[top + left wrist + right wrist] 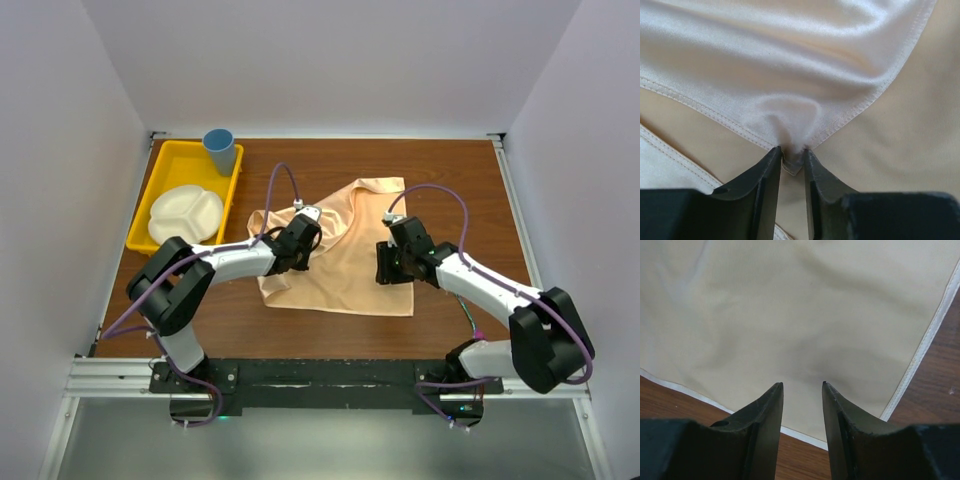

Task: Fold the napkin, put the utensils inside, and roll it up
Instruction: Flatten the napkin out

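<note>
The peach-orange napkin (350, 270) lies rumpled on the brown table, with one corner folded over toward its middle. My left gripper (305, 235) is shut on that hemmed corner. In the left wrist view the corner of the napkin (790, 65) bunches up between the tips of my left gripper (792, 149). My right gripper (385, 265) hovers over the cloth's right part. In the right wrist view my right gripper (802, 385) stands open above the flat napkin (790, 315), close to its white-hemmed edge, with nothing between the fingers. The utensils are out of view.
A yellow tray (165, 165) sits at the back left and holds a white divided plate (185, 212). A blue cup (220, 150) stands at the tray's far corner. White walls enclose the table on three sides.
</note>
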Robot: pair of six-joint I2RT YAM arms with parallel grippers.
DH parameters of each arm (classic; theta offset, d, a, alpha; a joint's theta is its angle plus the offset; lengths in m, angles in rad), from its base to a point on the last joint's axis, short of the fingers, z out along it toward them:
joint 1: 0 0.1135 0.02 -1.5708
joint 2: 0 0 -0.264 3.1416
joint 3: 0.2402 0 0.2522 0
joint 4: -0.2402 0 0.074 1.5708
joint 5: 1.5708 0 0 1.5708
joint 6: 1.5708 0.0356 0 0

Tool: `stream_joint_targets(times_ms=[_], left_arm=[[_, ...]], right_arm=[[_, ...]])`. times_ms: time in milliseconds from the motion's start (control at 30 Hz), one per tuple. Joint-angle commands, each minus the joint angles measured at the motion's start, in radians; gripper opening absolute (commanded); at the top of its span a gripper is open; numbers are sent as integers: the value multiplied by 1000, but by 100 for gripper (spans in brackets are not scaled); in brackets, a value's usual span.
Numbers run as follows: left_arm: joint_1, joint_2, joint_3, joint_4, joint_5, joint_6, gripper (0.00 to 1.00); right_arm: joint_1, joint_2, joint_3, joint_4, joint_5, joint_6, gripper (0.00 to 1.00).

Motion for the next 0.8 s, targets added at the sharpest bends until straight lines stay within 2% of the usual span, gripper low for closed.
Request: stream_joint_targets(times_ms=[0,200,400,533,567,633,667,733,767], left_arm=[[-6,14,5,38,-21,-3,19],[-6,-2,25,23,-61,3,1],[8,-62,102,14,-131,12,0],[63,-32,250,15,-226,21,0],[95,-23,269,40,-254,40,1],[143,22,290,231,-317,89,4],[207,48,307,286,-331,127,4],[291,158,419,383,-343,152,2],[309,204,535,397,-343,196,3]], right_arm=[[2,3,-25,62,7,65,39],[3,14,-63,79,8,103,32],[3,14,-89,74,19,137,24],[3,27,-83,74,30,140,22],[2,27,-76,71,25,139,21],[3,20,-44,65,23,137,21],[3,15,-34,73,30,146,21],[3,26,22,64,37,139,21],[2,31,74,56,54,133,22]])
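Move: The left hand already has the tip of the napkin's folded-over corner between its half-closed fingers, at the hand point and about 1 cm below it. A small turned-in flap lies 6 cm left and 2 cm back, the yellow tray some 25 cm left and 14 cm ahead. The right hand hovers about 3 cm above the flat near-right part of the napkin, 1 cm back of it; that napkin's near-right corner is 7 cm back and 5 cm right. The left fingers close on the corner tip almost in place, then whip it up and forward, away from the robot over the napkin, about 15 cm out and 13 cm up with a slight drift left near the end, fingertips tilting up some 25 degrees and the hand turning counter-clockwise while they keep their pinch. Meanwhile the right hand sinks roughly 3 cm and eases back a little, narrowing its fingers without shutting them, and comes down onto the flat near-right part of the napkin beside its corner. ##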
